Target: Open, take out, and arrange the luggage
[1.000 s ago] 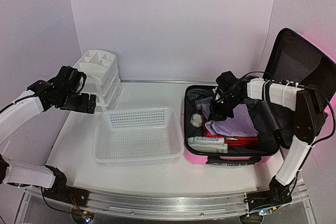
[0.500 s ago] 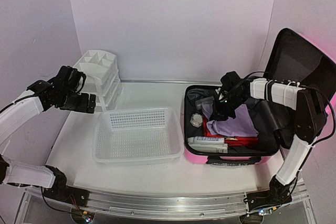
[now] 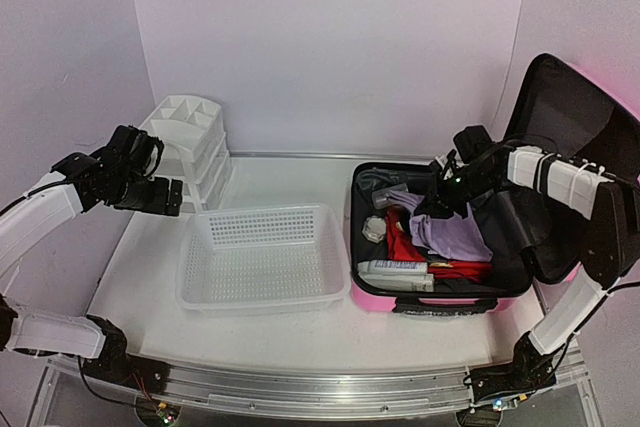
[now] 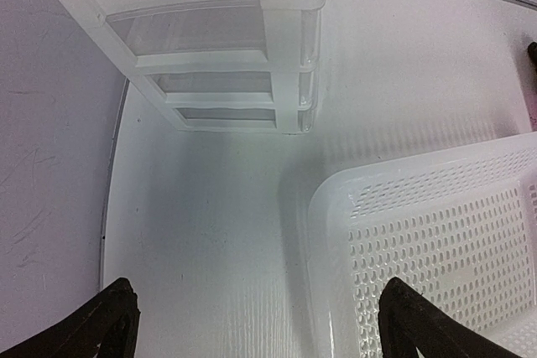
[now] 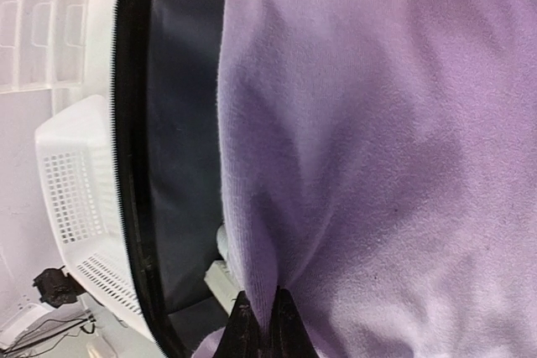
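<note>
The pink luggage [image 3: 366,298] lies open at the right of the table, its black-lined lid [image 3: 570,112] standing up against the right wall. Inside it are a purple cloth [image 3: 455,234], a red item [image 3: 402,242], a white box [image 3: 395,272] and a grey item [image 3: 378,185]. My right gripper [image 3: 440,189] is shut on a fold of the purple cloth [image 5: 377,140]; in the right wrist view the closed tips [image 5: 260,324] pinch it above the luggage's black lining [image 5: 180,123]. My left gripper [image 3: 170,197] hangs open over the bare table [image 4: 256,291], holding nothing.
A white mesh basket [image 3: 265,292] stands mid-table, just left of the luggage, its corner [image 4: 336,199] below the left gripper's right finger. A white drawer organizer [image 3: 190,142] stands at the back left [image 4: 226,56]. Walls close in on the left, back and right.
My right gripper has moved right and up with the purple cloth pinched in it, pulling the cloth along and uncovering more of the red item. The left arm has not moved.
</note>
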Available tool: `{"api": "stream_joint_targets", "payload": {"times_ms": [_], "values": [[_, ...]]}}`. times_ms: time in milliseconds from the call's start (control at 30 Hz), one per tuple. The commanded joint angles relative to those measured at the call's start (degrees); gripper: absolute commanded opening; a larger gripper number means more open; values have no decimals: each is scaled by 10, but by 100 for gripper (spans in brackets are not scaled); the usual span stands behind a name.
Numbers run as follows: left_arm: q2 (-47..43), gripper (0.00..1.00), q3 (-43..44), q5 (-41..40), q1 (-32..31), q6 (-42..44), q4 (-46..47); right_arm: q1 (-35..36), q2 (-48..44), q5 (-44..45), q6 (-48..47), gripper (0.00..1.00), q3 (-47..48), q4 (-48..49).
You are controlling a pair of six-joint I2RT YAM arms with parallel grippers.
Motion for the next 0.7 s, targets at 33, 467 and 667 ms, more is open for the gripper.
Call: {"api": "stream_joint_targets", "payload": {"times_ms": [33,467,667], "values": [[-6,99,2,10,7,1,28,-6,-38,-76,47,0,26,11],[-2,99,2,24,17,0,28,50,-60,-97,177,0,116,8],[-2,99,2,36,20,-1,28,127,-43,-51,239,0,146,57]]}}
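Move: The right gripper is already shut on the purple cloth above the open suitcase. The white basket's middle lies about 30 cm to its left, some 3 cm nearer the base and 12 cm lower. The round jar is about 10 cm left and 1 cm nearer, the white tubes 7 cm left and 13 cm nearer, both some 8 cm lower. From the idle left gripper the basket is about 15 cm right, 3 cm ahead and 18 cm below. Keep the right fingers shut on the purple cloth and raise it about 10 cm above the suitcase, swinging increasingly left over the latter half, some 7 cm in all, towards the basket side. Meanwhile, roll the wrist roughly 15 degrees so that the fingertips swing out further left. ##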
